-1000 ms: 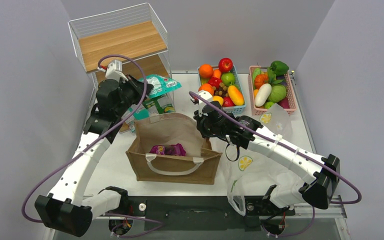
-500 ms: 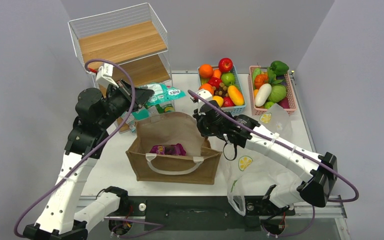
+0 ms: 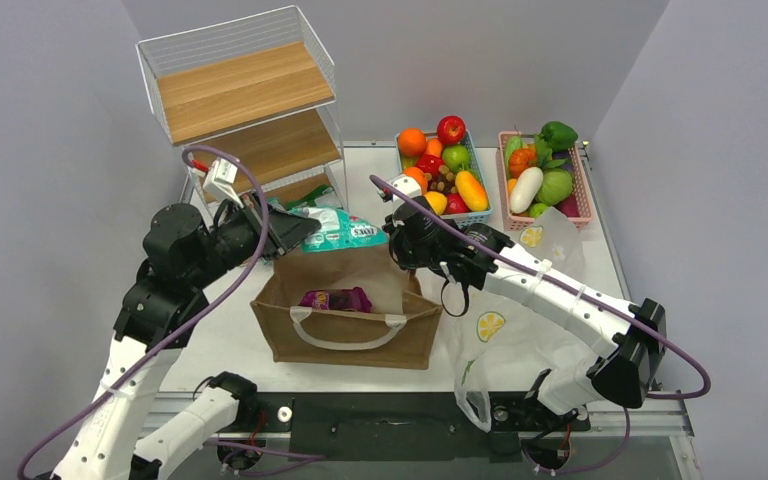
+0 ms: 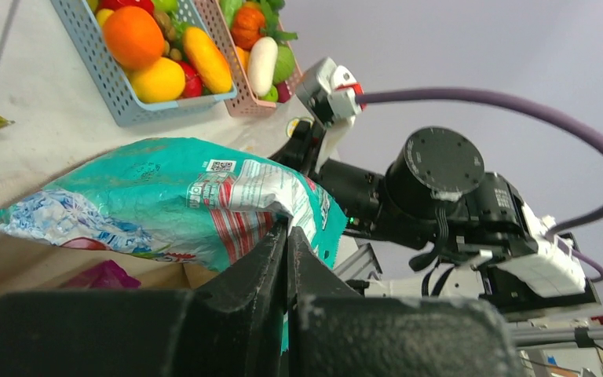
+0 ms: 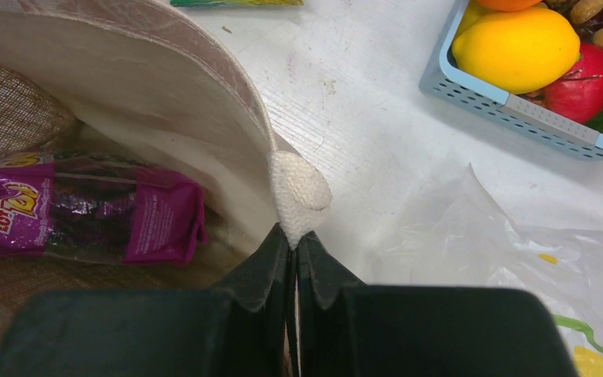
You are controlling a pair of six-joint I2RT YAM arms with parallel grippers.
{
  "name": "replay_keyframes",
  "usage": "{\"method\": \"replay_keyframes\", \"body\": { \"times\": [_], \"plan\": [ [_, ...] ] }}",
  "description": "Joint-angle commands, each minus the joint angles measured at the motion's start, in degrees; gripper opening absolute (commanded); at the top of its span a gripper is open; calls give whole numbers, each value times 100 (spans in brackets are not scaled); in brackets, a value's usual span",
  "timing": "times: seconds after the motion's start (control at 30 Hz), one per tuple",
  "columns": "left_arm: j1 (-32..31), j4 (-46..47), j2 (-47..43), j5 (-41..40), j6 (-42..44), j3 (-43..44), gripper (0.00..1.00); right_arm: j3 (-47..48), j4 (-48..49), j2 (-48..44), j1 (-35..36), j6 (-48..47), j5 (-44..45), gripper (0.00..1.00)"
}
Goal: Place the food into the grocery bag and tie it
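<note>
My left gripper (image 3: 298,229) (image 4: 288,229) is shut on the edge of a teal snack packet (image 3: 346,231) (image 4: 149,196), held in the air over the back rim of a brown burlap tote (image 3: 345,345). A purple snack packet (image 3: 335,299) (image 5: 86,208) lies inside the tote. At the tote's back right corner, my right gripper (image 3: 410,270) (image 5: 293,237) is shut on its white rope handle (image 5: 300,192). The grocery bag (image 3: 520,345) (image 5: 479,243), thin translucent plastic with lemon print, lies crumpled on the table under my right arm.
A blue basket (image 3: 480,216) and a pink basket (image 3: 586,190) of toy fruit and vegetables stand at the back right. A wire shelf with wooden boards (image 3: 240,90) stands at the back left, with another green packet (image 3: 305,204) on the table before it.
My left arm has carried the teal packet away from the shelf, rightward and nearer, to the tote's back rim. The right gripper has kept its hold and barely moved.
</note>
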Motion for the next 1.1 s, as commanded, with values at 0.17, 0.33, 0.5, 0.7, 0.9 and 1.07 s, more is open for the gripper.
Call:
{"method": "replay_keyframes", "body": {
  "times": [0.17,0.33,0.5,0.7,0.9,1.07],
  "plan": [
    [-71,353,-616,776,-268,-797,0,320,-182,-19,-37,-173,463,0],
    [-276,638,-762,724,-412,-1209,0,397,-201,-50,-33,-220,478,0],
    [-487,835,-732,438,-503,-1421,12,432,-194,-64,-39,-220,439,0],
    [-758,661,-538,63,-513,-1397,71,517,-192,-15,-32,-210,445,0],
    [-803,-84,-453,-340,-78,-724,74,546,-173,14,-33,-195,437,0],
    [-798,-1754,-276,-1399,753,342,75,520,-168,-9,-25,-185,445,0]
  ]
}}
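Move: The left hand already holds the teal snack pack. The middle of the grocery bag's mouth is about 4 cm ahead of that hand, 6 cm right and 19 cm below; the purple pack inside lies about 6 cm ahead, 3 cm right and 32 cm below. The right gripper is roughly 5 cm ahead, 15 cm right and 18 cm lower. From the right hand, the mouth's middle lies some 9 cm left, 1 cm back, about level. The left fingers let go of the teal pack over the grocery bag, opening to about three quarters after the hand has gone some 7 cm down and 4 cm back, drifting right and tipping down about 10 degrees. The emptied hand waits there, then starts to rise. The right hand stays nearly still, keeping its pinch on the bag's right rim. ##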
